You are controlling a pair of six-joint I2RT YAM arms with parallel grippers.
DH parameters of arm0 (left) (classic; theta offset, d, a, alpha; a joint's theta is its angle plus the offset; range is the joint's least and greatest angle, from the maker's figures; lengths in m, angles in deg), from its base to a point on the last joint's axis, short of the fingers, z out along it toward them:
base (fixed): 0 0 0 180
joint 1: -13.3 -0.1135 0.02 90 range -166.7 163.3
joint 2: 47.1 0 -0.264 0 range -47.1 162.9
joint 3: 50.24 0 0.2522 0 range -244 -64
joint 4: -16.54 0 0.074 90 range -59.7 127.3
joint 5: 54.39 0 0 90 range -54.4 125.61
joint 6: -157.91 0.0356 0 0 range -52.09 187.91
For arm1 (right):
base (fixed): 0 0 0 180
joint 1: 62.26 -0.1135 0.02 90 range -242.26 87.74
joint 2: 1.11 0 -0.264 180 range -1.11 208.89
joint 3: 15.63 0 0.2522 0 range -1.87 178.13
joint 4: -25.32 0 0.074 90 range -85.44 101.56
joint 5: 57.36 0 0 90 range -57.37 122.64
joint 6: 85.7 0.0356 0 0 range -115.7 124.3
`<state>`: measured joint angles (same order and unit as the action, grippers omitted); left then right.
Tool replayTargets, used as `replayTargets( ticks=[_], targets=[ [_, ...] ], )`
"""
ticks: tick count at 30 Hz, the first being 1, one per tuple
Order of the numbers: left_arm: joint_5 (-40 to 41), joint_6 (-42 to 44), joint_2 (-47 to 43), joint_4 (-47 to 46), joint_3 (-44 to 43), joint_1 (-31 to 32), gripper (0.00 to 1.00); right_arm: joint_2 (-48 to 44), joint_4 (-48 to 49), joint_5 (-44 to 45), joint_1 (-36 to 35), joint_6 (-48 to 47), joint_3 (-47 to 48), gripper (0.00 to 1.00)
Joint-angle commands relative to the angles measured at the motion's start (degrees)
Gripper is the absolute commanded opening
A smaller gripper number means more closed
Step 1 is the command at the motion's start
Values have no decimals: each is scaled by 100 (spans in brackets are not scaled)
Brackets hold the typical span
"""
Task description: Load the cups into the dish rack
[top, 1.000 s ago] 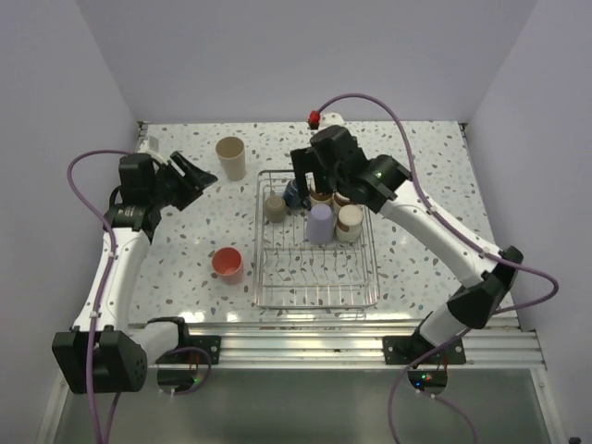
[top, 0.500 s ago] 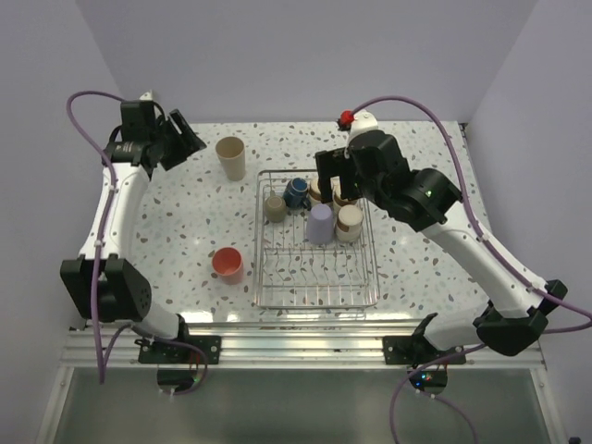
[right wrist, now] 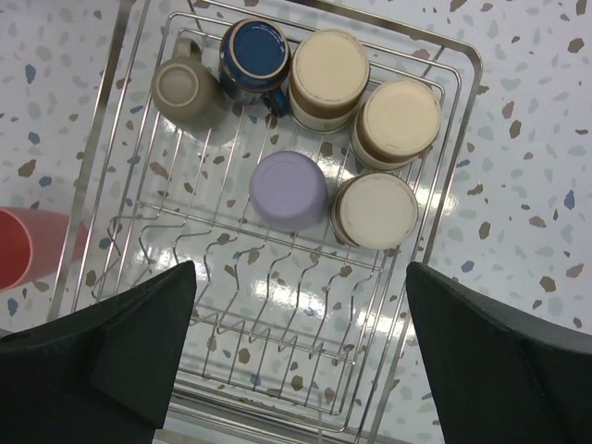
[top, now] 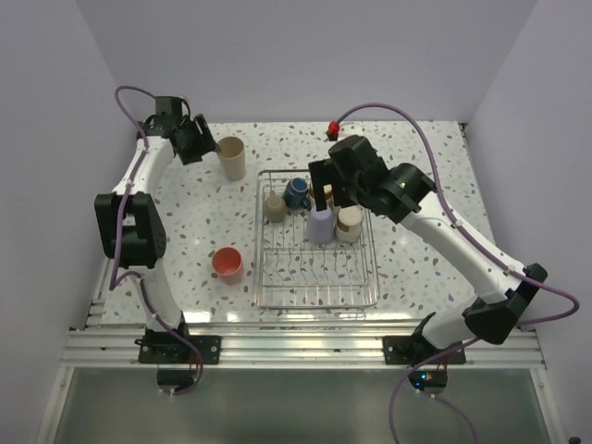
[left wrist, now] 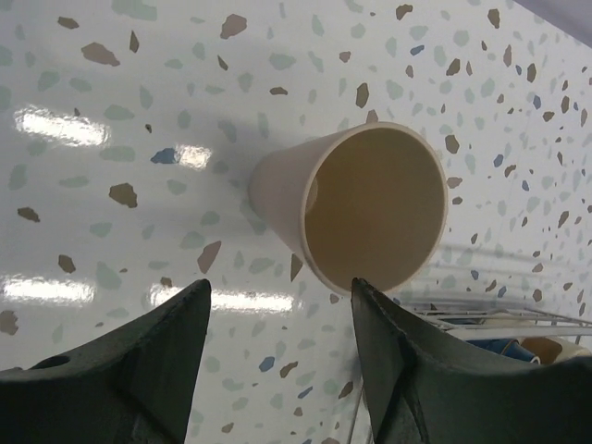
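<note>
A tall beige tumbler [left wrist: 370, 202] [top: 231, 157] stands upright on the table at the far left. My left gripper [left wrist: 277, 283] [top: 204, 148] is open just short of it, the right fingertip close to its rim and nothing between the fingers. The wire dish rack [right wrist: 305, 324] [top: 314, 273] holds a lavender tumbler [right wrist: 289, 191] [top: 319, 225], a dark blue mug [right wrist: 259, 54] [top: 296, 192], a taupe mug [right wrist: 188, 92] and three cream cups [right wrist: 375, 211], all upside down. My right gripper [right wrist: 301, 268] [top: 326, 192] hangs wide open above the rack, empty. A coral-pink cup [top: 227, 264] [right wrist: 23, 245] stands left of the rack.
The near half of the rack shows bare tines. White walls enclose the speckled table [top: 185, 222] at the back and both sides. The right arm [top: 444, 231] stretches from the near right over the rack's far end.
My left arm has swung from the left side toward the far left corner and now faces the beige tumbler. The right gripper has shifted a little above the rack's far end.
</note>
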<state>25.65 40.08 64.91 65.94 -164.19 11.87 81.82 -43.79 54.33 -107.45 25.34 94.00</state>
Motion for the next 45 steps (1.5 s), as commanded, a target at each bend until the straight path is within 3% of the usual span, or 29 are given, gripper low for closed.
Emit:
replayTargets(
  ticks=[1,6,9,12,15,16,19,23,27,28,31,35,37,40,45],
  targets=[
    [-234,173,277,-592,-317,99,66,117,-169,213,28,321,151,99],
    [-173,199,830,-637,-493,108,64,460,-134,125,36,550,273,99],
    [-147,191,1050,-646,-669,108,57,618,-72,125,28,595,414,99],
    [-138,138,1191,-654,-836,221,38,584,-11,107,28,551,423,99],
    [-59,51,1376,-550,-1178,249,3,338,68,142,28,367,222,99],
    [19,7,1429,-427,-1518,249,0,250,103,142,36,244,160,99],
    [29,-196,1342,-110,-2021,240,0,-171,287,99,54,85,-103,99],
    [-260,-529,577,-189,-1681,231,0,-629,849,-368,168,128,-534,99],
    [-963,-925,-781,-705,-497,222,0,-849,1877,-2148,693,523,-1157,99],
    [-1121,-1030,-1029,-794,28,231,0,-823,2331,-3170,852,881,-1237,98],
    [-1437,-1451,-1952,-1120,891,231,0,-788,3447,-4572,1240,1576,-1510,99],
    [-2184,-2283,-3007,-2172,2088,205,0,-394,4847,-5637,1355,2464,-1589,99],
    [-2510,-2778,-3465,-3043,2763,178,0,-244,5505,-5886,1372,3200,-1729,99],
    [-2871,-3438,-3799,-3746,3196,170,0,116,7305,-5993,1381,4159,-1976,99],
    [-3188,-4132,-4090,-4633,3452,170,0,635,8224,-5905,1381,4901,-1775,99]
  ],
)
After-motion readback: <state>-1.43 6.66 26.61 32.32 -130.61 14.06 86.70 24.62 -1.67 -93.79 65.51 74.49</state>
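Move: The tan cup stands upright about 6 cm ahead of the left hand and 6 cm to its right, its middle some 12 cm below. In the rack nearby, the olive mug lies about 7 cm back and 18 cm right of that hand, and the blue mug 3 cm back and 24 cm right, both some 13 cm lower. From the right hand, the tan cup is roughly 27 cm ahead, 27 cm left and 26 cm down, the blue mug 19 cm ahead, 9 cm left and 27 cm down. Down and forward by about 6 cm goes the left hand, closing to pinch the tan cup's left wall at the rim, one finger inside; it then carries the cup up about 25 cm, back and somewhat right, rolling its left side down and tipping the fingers upward. The open, empty right hand dips slightly, climbs, and swings left towards the cup's base, rolling its left side up. ##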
